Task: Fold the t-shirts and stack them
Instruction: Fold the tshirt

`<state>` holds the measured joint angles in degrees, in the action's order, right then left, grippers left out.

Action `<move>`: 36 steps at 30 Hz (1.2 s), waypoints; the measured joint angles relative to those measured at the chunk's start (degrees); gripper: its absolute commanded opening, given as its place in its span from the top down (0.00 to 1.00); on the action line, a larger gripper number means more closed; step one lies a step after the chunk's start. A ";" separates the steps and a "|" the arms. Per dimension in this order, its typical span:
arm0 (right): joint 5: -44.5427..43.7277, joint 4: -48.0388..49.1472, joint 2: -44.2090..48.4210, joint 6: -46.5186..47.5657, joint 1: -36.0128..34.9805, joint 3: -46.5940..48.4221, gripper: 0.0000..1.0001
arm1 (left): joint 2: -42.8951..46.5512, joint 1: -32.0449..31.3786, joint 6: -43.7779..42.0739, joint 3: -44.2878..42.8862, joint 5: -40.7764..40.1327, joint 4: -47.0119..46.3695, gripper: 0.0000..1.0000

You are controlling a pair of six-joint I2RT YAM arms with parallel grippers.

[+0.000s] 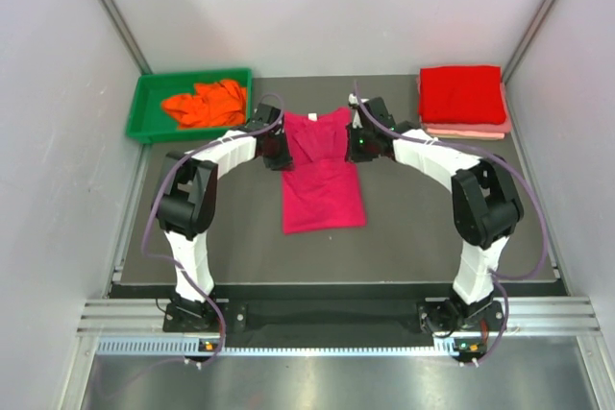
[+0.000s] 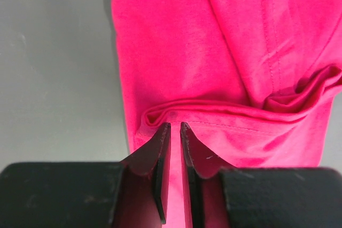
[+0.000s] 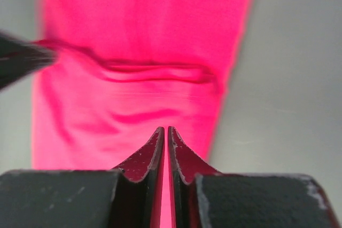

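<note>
The magenta-pink t-shirt (image 1: pixel 322 189) lies as a long narrow strip in the middle of the dark mat, collar end at the far side. My left gripper (image 1: pixel 277 149) sits at its far left edge. In the left wrist view its jaws (image 2: pixel 175 125) are nearly together with pink cloth (image 2: pixel 176 52) between them, beside a raised fold. My right gripper (image 1: pixel 357 144) is at the far right edge, its jaws (image 3: pixel 165 129) closed on nothing above the pink cloth (image 3: pixel 144 25). A bright red t-shirt (image 1: pixel 461 93) lies folded on a pale pink one (image 1: pixel 466 130) at the back right.
A green tray (image 1: pixel 144 108) at the back left holds a crumpled orange t-shirt (image 1: pixel 204 103). Grey walls close in on both sides. The left gripper's finger (image 3: pixel 21 60) shows at the left edge of the right wrist view, pulling a crease across the cloth.
</note>
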<state>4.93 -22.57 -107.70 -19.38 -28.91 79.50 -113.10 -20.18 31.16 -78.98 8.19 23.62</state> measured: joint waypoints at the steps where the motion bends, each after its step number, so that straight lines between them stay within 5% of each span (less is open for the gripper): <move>1: 0.92 0.61 0.63 -0.35 -0.33 0.00 0.94 | 0.11 0.00 0.00 0.00 0.11 0.00 0.82; 9: 9.40 4.42 -0.37 -2.78 -2.56 0.17 0.96 | 0.11 0.00 0.00 0.00 -0.04 0.33 0.82; 19: 13.11 7.87 -13.25 -5.81 -2.36 3.48 0.99 | -1.05 0.15 0.02 0.02 -3.80 0.37 0.82; 36: 10.99 8.09 -9.70 -5.79 -2.36 4.44 0.97 | -1.22 0.63 -0.09 -4.07 -3.78 2.27 0.82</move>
<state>15.92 -14.48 -117.40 -25.17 -31.27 83.94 -114.32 -19.55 31.07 -83.05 4.40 25.89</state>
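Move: The middle of the folded edge running across the t-shirt lies about 7 cm to the right hand's left, level with it and some 6 cm below; that edge's right end is roughly 2 cm to the right hand's right. The collar label is about 14 cm ahead and 11 cm left of the right hand, the shirt's near edge some 20 cm back and 7 cm left. From the left hand, the folded edge's left end is about 2 cm ahead, 2 cm left and 2 cm below. Heading for the middle of the folded edge, the right hand, almost shut, swings about 7 cm left in a shallow arc, rolling about 10 degrees with its left side rising, then drops to some 6 cm below its start and lifts again by roughly 3 cm. Near the edge's left end the left hand, fingers barely apart, dips about a centimetre while easing left, then rises 2 cm and goes slightly forward. ##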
